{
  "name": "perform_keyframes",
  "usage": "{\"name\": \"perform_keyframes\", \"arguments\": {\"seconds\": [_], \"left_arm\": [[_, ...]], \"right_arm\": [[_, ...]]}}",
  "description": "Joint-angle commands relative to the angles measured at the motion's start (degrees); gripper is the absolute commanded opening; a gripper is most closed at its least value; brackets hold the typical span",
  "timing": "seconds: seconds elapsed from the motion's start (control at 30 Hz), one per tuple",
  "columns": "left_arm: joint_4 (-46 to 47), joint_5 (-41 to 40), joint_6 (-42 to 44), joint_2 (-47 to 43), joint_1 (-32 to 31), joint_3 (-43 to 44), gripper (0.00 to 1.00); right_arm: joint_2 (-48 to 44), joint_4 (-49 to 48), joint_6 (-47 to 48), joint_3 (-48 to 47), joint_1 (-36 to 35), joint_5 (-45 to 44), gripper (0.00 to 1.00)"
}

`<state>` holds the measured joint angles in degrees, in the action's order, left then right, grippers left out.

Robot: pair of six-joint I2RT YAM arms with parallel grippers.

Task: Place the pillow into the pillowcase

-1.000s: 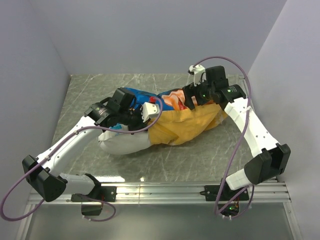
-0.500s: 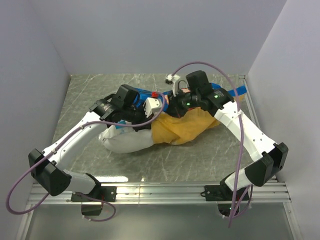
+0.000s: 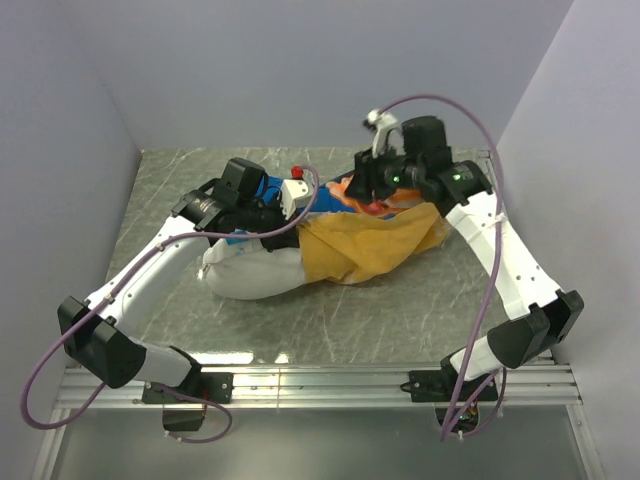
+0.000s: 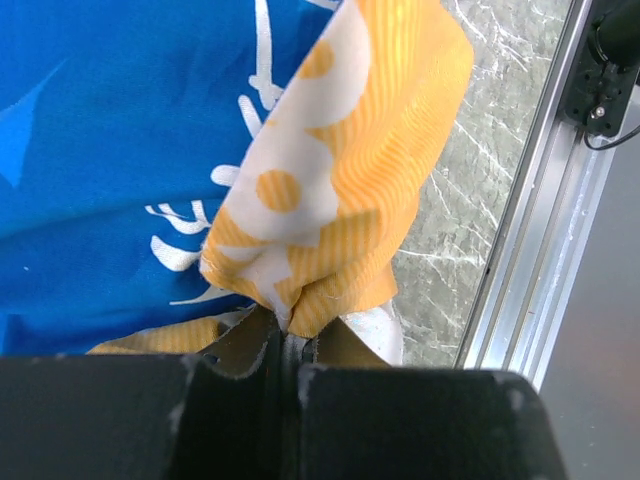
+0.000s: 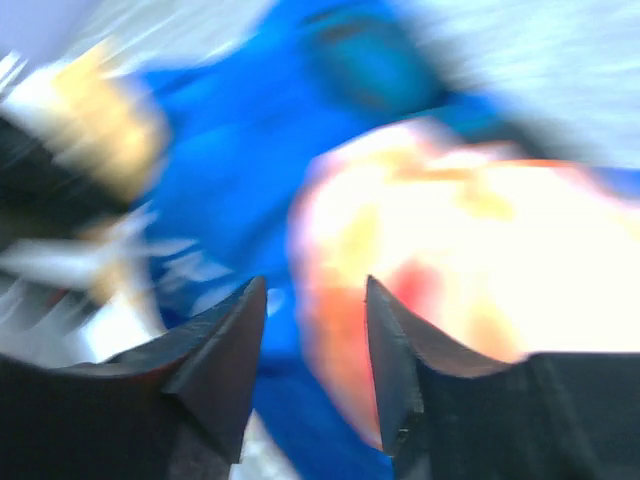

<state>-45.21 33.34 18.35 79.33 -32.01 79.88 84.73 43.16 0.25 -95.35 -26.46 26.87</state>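
The white pillow lies left of centre, its right end inside the pillowcase, whose orange-yellow face is up. My left gripper is over the pillow's far side. In the left wrist view it is shut on a bunched fold of the pillowcase, orange-yellow with white dots over blue with white lettering; a bit of pillow shows beneath. My right gripper hovers at the case's far edge. In the blurred right wrist view it is open over blue and orange-white pillowcase fabric, nothing between the fingers.
Grey walls close in the marbled table on the left, back and right. An aluminium rail runs along the near edge, also seen in the left wrist view. Purple cables loop above both arms.
My right gripper swung left over the pillowcase half a second ago and has drawn back right and upward. The left gripper has shifted slightly toward the back, still gripping the fabric.
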Motion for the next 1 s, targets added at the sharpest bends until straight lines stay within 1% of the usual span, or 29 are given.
{"name": "perform_keyframes", "arguments": {"seconds": [0.0,0.07,0.2,0.3,0.33,0.37,0.43,0.47,0.5,0.53,0.57,0.63,0.67,0.7,0.77,0.8,0.87,0.9,0.97], "left_arm": [[4.17,3.05,1.25,-2.77,-0.25,-0.51,0.01],[4.17,2.43,1.6,-3.13,-0.25,-0.86,0.01],[3.81,2.08,1.69,-2.87,-0.25,-0.69,0.0],[3.99,1.99,1.51,-2.86,-0.25,-0.42,0.0],[4.16,1.99,1.25,-2.86,-0.25,-0.42,0.01],[4.25,2.08,1.25,-2.86,-0.33,-0.34,0.01],[4.6,2.34,0.99,-2.51,-0.25,-0.42,0.01],[4.52,2.51,1.07,-2.43,-0.33,-0.34,0.0],[4.43,2.86,0.99,-2.08,-0.25,0.01,0.0],[4.52,2.96,0.64,-1.9,-0.33,0.19,0.01],[4.6,3.13,0.64,-1.72,-0.33,0.28,0.0],[5.04,3.39,0.2,-1.28,-0.33,0.81,0.0],[5.13,3.48,0.2,-1.02,-0.25,0.89,0.01],[5.13,3.74,0.11,-0.67,-0.25,1.24,0.0],[5.22,4.18,-0.33,-0.06,-0.25,1.77,0.01],[5.39,4.36,-0.59,0.47,-0.33,2.38,0.01],[6.1,5.24,-1.65,0.65,-0.33,2.74,0.01],[6.1,5.5,-1.82,1.0,-0.25,3.35,0.01],[6.36,6.46,-2.88,1.18,-0.16,3.97,0.0]], "right_arm": [[1.21,0.78,4.66,-4.58,1.85,-22.34,0.55],[3.15,2.19,5.2,-6.33,2.64,-25.98,0.55],[8.16,4.82,6.78,-7.22,3.08,-26.35,0.56],[10.01,6.05,7.13,-7.04,3.08,-25.82,0.53],[11.15,6.41,7.04,-7.3,3.17,-25.21,0.46],[11.33,6.5,7.04,-6.96,3.17,-24.33,0.42],[11.16,5.8,6.78,-6.34,3.25,-22.23,0.24],[11.16,5.71,6.69,-6.34,3.08,-19.6,0.17],[10.99,6.06,6.34,-6.6,2.9,-17.93,0.01],[10.81,6.06,5.91,-7.39,2.56,-16.6,0.0],[10.46,5.98,5.47,-7.57,2.2,-12.85,0.0],[8.27,4.4,3.54,-7.57,0.54,-8.44,0.0],[7.48,3.7,2.22,-7.48,-0.34,-3.8,0.0],[5.9,1.77,1.34,-7.22,-2.61,-2.19,0.0],[4.75,-0.26,-0.16,-6.87,-4.82,1.06,0.0],[3.96,-2.53,-3.56,-6.6,-5.53,4.9,0.0],[3.6,-5.0,-8.13,-5.11,-7.46,8.62,0.0],[3.51,-7.54,-9.73,-4.15,-7.9,11.94,0.0],[3.43,-10.88,-13.15,-2.48,-8.96,14.42,0.0]]}}
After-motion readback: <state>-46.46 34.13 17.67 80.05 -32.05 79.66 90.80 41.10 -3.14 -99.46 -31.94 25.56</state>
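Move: The far, blue-and-peach printed side of the pillowcase, next to be gripped, lies about 8 cm ahead of the open right gripper, 5 cm to its right and 7 cm lower. Its orange near panel is some 8 cm back, level sideways and 12 cm below; the pillow's bare white end is roughly 27 cm left, 12 cm back and 17 cm down. From the left gripper, that far side is about 15 cm ahead and 23 cm right, near its own height. Reach the right gripper forward and to the right, then down, about 8 cm out and 7 cm lower, to the pillowcase's far side. Shut the fingers on the printed cloth there, then haul it back, left and up, some 14 cm in all, towards the left gripper. Hold the left gripper almost still, keeping its pinch on the gathered case. ##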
